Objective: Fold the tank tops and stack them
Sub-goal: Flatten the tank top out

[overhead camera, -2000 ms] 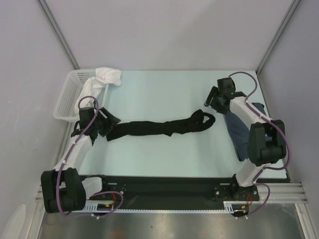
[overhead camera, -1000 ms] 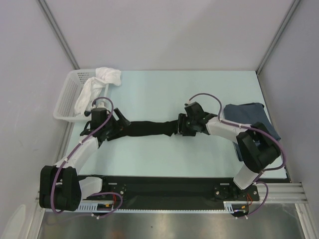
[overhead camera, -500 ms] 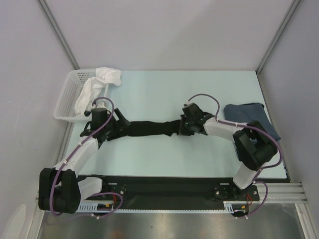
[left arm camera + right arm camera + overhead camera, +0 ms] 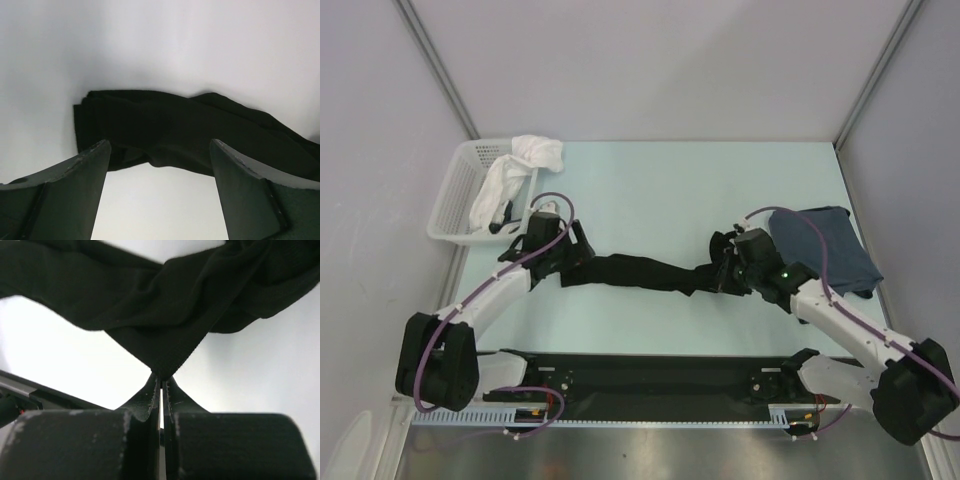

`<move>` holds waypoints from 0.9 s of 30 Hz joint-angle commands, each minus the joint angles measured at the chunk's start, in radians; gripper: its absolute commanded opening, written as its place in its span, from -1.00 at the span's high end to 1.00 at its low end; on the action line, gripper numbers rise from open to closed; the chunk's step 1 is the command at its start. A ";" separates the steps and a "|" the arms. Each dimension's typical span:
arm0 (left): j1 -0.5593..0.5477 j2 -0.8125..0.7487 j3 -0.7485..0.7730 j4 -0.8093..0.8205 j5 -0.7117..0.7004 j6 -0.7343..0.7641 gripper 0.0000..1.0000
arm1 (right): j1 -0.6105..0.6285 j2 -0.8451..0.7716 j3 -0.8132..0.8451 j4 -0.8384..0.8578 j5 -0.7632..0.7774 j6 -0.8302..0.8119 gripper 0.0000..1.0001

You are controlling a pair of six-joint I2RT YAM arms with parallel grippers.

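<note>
The black tank top (image 4: pixel 640 272) lies bunched into a long rope across the middle of the table. My right gripper (image 4: pixel 725 272) is shut on its right end; in the right wrist view the cloth (image 4: pixel 165 315) is pinched at my right gripper (image 4: pixel 162 376) and hangs lifted. My left gripper (image 4: pixel 572 262) stands open at the left end; the left wrist view has the black tank top (image 4: pixel 170 132) lying just beyond my left gripper (image 4: pixel 159 150), none of it between the fingers. The slate-blue tank top (image 4: pixel 825 252) lies folded at the right edge.
A white lattice basket (image 4: pixel 450 205) stands at the back left with a white cloth (image 4: pixel 525 160) draped over its rim. Grey walls close in the table behind and at both sides. A black rail (image 4: pixel 660 375) runs along the near edge by the arm bases.
My right gripper closed on the black top's right end and drew it toward the near right. My left gripper shifted right along the cloth's left end, staying open.
</note>
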 commanded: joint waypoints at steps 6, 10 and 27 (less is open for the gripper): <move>-0.112 -0.033 0.037 -0.060 -0.085 0.047 -0.48 | -0.124 -0.075 -0.021 -0.103 -0.032 -0.073 1.00; -0.173 -0.139 -0.040 -0.005 -0.079 0.046 -0.29 | -0.170 -0.033 -0.020 -0.069 -0.068 -0.100 1.00; -0.253 0.059 0.030 -0.051 -0.073 0.062 0.04 | -0.214 0.040 -0.013 -0.006 -0.121 -0.119 1.00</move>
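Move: The near edge of the black tank top's left part, which the empty left hand goes for, lies about 4 cm back, 4 cm to its right and 6 cm below; the white basket is some 18 cm ahead and 22 cm to its left. The right hand already pinches the tank top's near corner; the bunched right end lies roughly 8 cm ahead of this hand, and the folded navy tank top some 11 cm ahead and 22 cm to its right, both about 7 cm below. Still pinching the near corner, the right hand drags it about 4 cm to the right, then sinks some 2 cm. Meanwhile the left hand, empty, swings back and right about 5 cm each way, rising slightly before coming down over the black tank top's near edge, turning some 15 degrees clockwise as its wide-open fingers narrow to about half; no touch can be made out. ##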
